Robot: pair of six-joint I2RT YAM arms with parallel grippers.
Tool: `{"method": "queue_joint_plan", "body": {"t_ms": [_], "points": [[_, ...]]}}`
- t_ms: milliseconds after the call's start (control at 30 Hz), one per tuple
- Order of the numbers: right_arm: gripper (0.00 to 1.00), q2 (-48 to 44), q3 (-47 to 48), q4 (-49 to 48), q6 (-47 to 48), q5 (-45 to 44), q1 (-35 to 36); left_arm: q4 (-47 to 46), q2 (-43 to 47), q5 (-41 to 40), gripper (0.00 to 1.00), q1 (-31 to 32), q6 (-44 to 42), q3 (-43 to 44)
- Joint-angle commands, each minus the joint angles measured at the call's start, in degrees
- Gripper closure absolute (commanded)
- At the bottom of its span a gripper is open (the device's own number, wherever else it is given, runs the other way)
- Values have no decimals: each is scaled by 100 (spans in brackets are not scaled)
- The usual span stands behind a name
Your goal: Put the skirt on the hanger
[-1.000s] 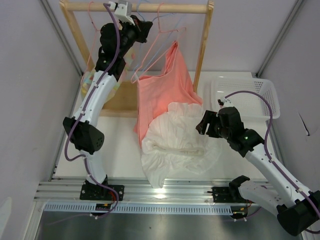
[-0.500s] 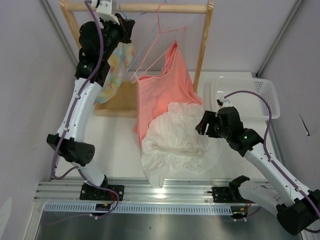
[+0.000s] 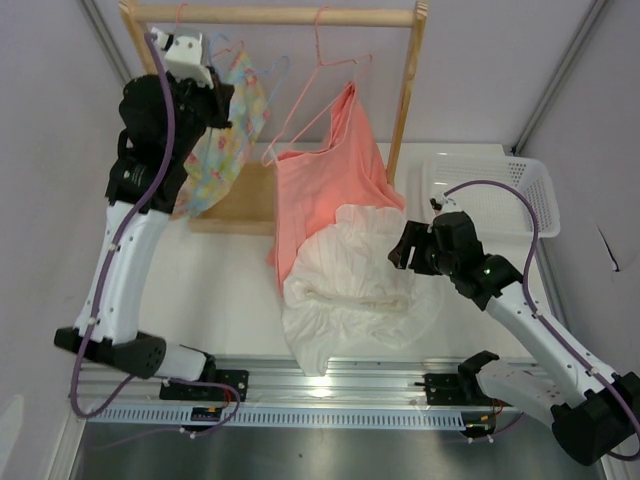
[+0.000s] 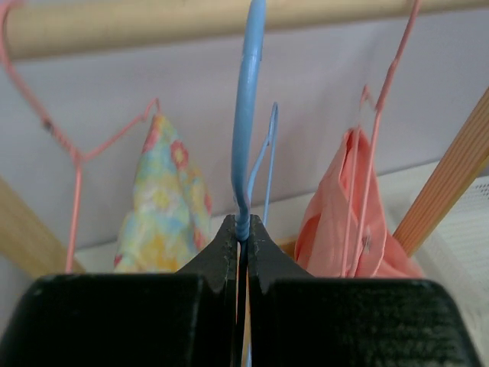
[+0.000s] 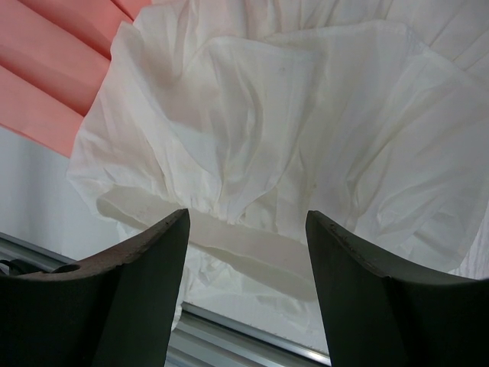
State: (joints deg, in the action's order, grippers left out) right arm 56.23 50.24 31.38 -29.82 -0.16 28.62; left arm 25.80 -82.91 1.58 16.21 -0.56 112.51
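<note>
The white skirt point(image 3: 352, 285) lies crumpled on the table, its upper edge over the hem of the salmon garment; in the right wrist view the skirt point(image 5: 290, 138) fills the frame. My right gripper point(image 3: 405, 246) hovers at the skirt's right edge, open, nothing between its fingers point(image 5: 246, 222). The light blue hanger point(image 4: 246, 115) is pinched at the neck below its hook by my left gripper point(image 4: 243, 226), shut on it just under the rack's bar. From above, the left gripper point(image 3: 225, 88) is at the rack's left end, with the hanger's thin wire point(image 3: 280, 64) beside it.
A wooden rack point(image 3: 290, 15) spans the back. On it hang a floral garment point(image 3: 225, 140) and a salmon garment point(image 3: 330, 170) on pink hangers point(image 4: 46, 130). A white basket point(image 3: 500, 190) sits at right. An aluminium rail point(image 5: 229, 329) runs along the near edge.
My left arm has swung left along the rack carrying the blue hanger, uncovering the floral garment. The right arm and the skirt have stayed put.
</note>
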Motion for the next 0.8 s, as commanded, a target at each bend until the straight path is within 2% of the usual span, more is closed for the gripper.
{"method": "queue_joint_plan", "body": {"t_ms": [0, 33, 200, 300, 400, 433, 533, 667, 767], "points": [[32, 37, 4, -202, 152, 52, -23, -241, 1161, -737, 100, -47, -32, -790], [32, 46, -5, -193, 152, 43, -15, -329, 1355, -782, 100, -47, 3, -1140], [32, 46, -40, -202, 161, 34, -32, -418, 2260, -818, 100, -47, 3, -1415], [32, 46, -49, -237, 126, 34, -23, -366, 2507, -344, 100, -47, 186, -1407], [32, 64, -41, -220, 135, 25, -32, -243, 2578, 735, 100, -47, 301, -1381], [32, 64, -23, -185, 135, 25, -41, -234, 2596, 1391, 100, -47, 371, -1389], [32, 46, -32, -132, 143, -151, -32, -172, 2710, 2019, 100, 14, 591, -1617], [32, 38, -145, -70, 108, -300, -32, 109, 2868, 2311, 100, 381, 618, -1908], [32, 20, -234, -70, 64, -388, -32, 513, 2965, 2128, 100, 751, 373, -2110]]}}
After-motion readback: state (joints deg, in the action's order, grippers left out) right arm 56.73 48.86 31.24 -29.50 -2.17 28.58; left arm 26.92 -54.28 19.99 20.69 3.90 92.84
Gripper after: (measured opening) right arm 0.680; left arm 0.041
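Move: The left hand holds the blue hanger, already off the rod. The white skirt it is meant for lies on the table about 18 cm back towards the base, 25 cm to the right and some 50 cm below. The wooden rod is about 14 cm straight ahead and 6 cm up; the pink cloth hangs level with the hand, 17 cm right and 35 cm below. From the right hand, the skirt's middle is about 9 cm left, 3 cm back and 17 cm below. With its fingers still shut on the blue hanger's neck, the left hand draws quickly back from the rod by about 18 cm, drifting a little left and dipping slightly before it lifts in an arc with its fingertips tipping up. Once clear, it swings back to the right and sinks about 5 cm, levelling and turning clockwise to finish some 25 degrees round from its start, the hanger coming round towards the white skirt's side. ##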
